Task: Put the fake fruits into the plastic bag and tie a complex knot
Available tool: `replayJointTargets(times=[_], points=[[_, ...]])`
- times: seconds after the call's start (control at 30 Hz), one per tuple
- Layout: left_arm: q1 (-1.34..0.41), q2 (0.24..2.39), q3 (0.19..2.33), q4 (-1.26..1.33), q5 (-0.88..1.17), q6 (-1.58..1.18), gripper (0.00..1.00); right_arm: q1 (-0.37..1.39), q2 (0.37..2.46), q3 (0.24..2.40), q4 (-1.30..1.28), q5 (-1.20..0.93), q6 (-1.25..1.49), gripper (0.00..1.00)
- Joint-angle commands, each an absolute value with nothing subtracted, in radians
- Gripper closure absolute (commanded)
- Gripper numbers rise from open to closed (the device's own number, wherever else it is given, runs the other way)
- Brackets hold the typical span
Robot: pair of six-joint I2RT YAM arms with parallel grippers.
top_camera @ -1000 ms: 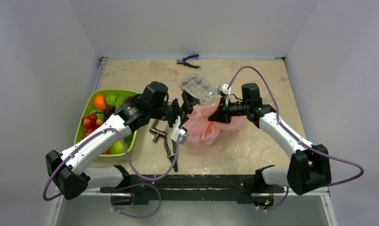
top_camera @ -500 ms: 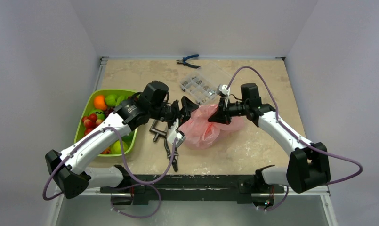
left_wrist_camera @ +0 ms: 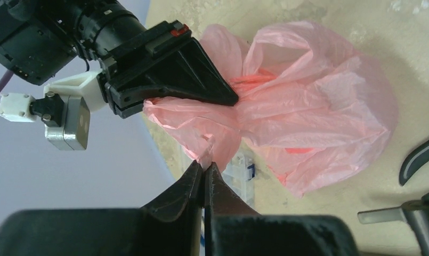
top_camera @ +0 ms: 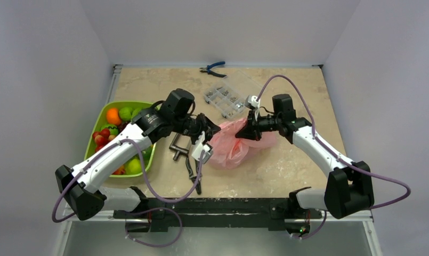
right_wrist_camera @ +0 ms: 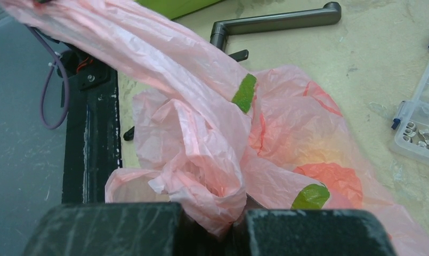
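Note:
The pink plastic bag [top_camera: 231, 146] lies crumpled mid-table between both arms. My left gripper [top_camera: 216, 128] is shut on a thin tip of its film [left_wrist_camera: 205, 160] at the bag's left top. The right gripper [top_camera: 239, 133] is shut on a bunched part of the bag [right_wrist_camera: 217, 186], and a taut strand [right_wrist_camera: 121, 42] runs off up-left from that bunch. Whether the bunch is a knot I cannot tell. Orange [right_wrist_camera: 329, 178] and green [right_wrist_camera: 245, 92] fake fruits show through the film. More fake fruits [top_camera: 112, 133] lie in the tray at the left.
A lime-green tray [top_camera: 96, 125] stands at the left. Dark metal lever handles [top_camera: 178, 146] and a black tool [top_camera: 193, 173] lie left of the bag. A clear compartment box [top_camera: 223, 98] sits behind it, and blue pliers [top_camera: 212, 68] lie at the far edge.
My left gripper has gone from open to shut on the film. The right gripper has kept its hold and barely moved.

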State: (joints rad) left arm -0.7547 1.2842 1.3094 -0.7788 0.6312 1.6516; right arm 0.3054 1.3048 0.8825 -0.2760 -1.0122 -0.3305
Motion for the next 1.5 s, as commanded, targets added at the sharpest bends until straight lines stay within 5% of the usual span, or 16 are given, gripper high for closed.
replayJointTargets(times=[0.0,0.1,0.2,0.4,0.97,1.07,1.17,1.27,1.47], points=[[-0.719,1.295,1.433,-0.722,0.770,1.325,1.00,0.300,1.292,0.888,-0.159,-0.959,-0.207,1.00],[-0.673,1.353,1.560,-0.644,0.819,0.834,1.00,0.297,1.270,0.851,-0.048,-0.891,-0.031,1.00],[-0.692,1.350,1.447,-0.484,0.764,0.534,1.00,0.298,1.223,0.799,0.067,-0.811,0.155,1.00],[-0.800,1.389,1.237,-0.267,0.599,0.261,1.00,0.297,1.157,0.744,0.138,-0.746,0.318,1.00],[-0.818,1.635,1.059,0.018,0.345,0.396,1.00,0.297,1.062,0.641,0.190,-0.746,0.520,1.00],[-0.748,1.643,1.064,0.053,0.426,0.341,1.00,0.297,1.046,0.637,0.156,-0.761,0.481,1.00],[-0.728,1.608,1.053,0.056,0.525,0.352,1.00,0.297,1.028,0.675,0.062,-0.769,0.355,0.81],[-0.716,1.573,1.054,0.047,0.616,0.342,1.00,0.297,1.011,0.738,-0.068,-0.744,0.162,0.46],[-0.696,1.560,1.094,0.007,0.692,0.309,1.00,0.297,1.065,0.843,-0.232,-0.664,-0.208,0.08]])
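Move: The bag's neck sits in the right fingers, about 7 cm to the right of the left hand, 3 cm farther out and roughly 9 cm lower; the left fingers hold a strand of the bag. From the left hand, the bag's body lies some 21 cm below and 5 cm to the right, level with it. The parts box lies about 20 cm ahead and 3 cm to the right, the shears about 6 cm back and 10 cm to the left, both some 26 cm below. Up about 5 cm, then down in a sweep to some 12 cm below its start, the left hand carries its pinched strand rightward and forward, about 6 cm each, to the bag's neck, its wrist rolling and turning counter-clockwise through a large angle. The right hand, first gripping the neck, twists some 25 degrees clockwise, then opens wide, lets go and rises, ending about 4 cm up. ##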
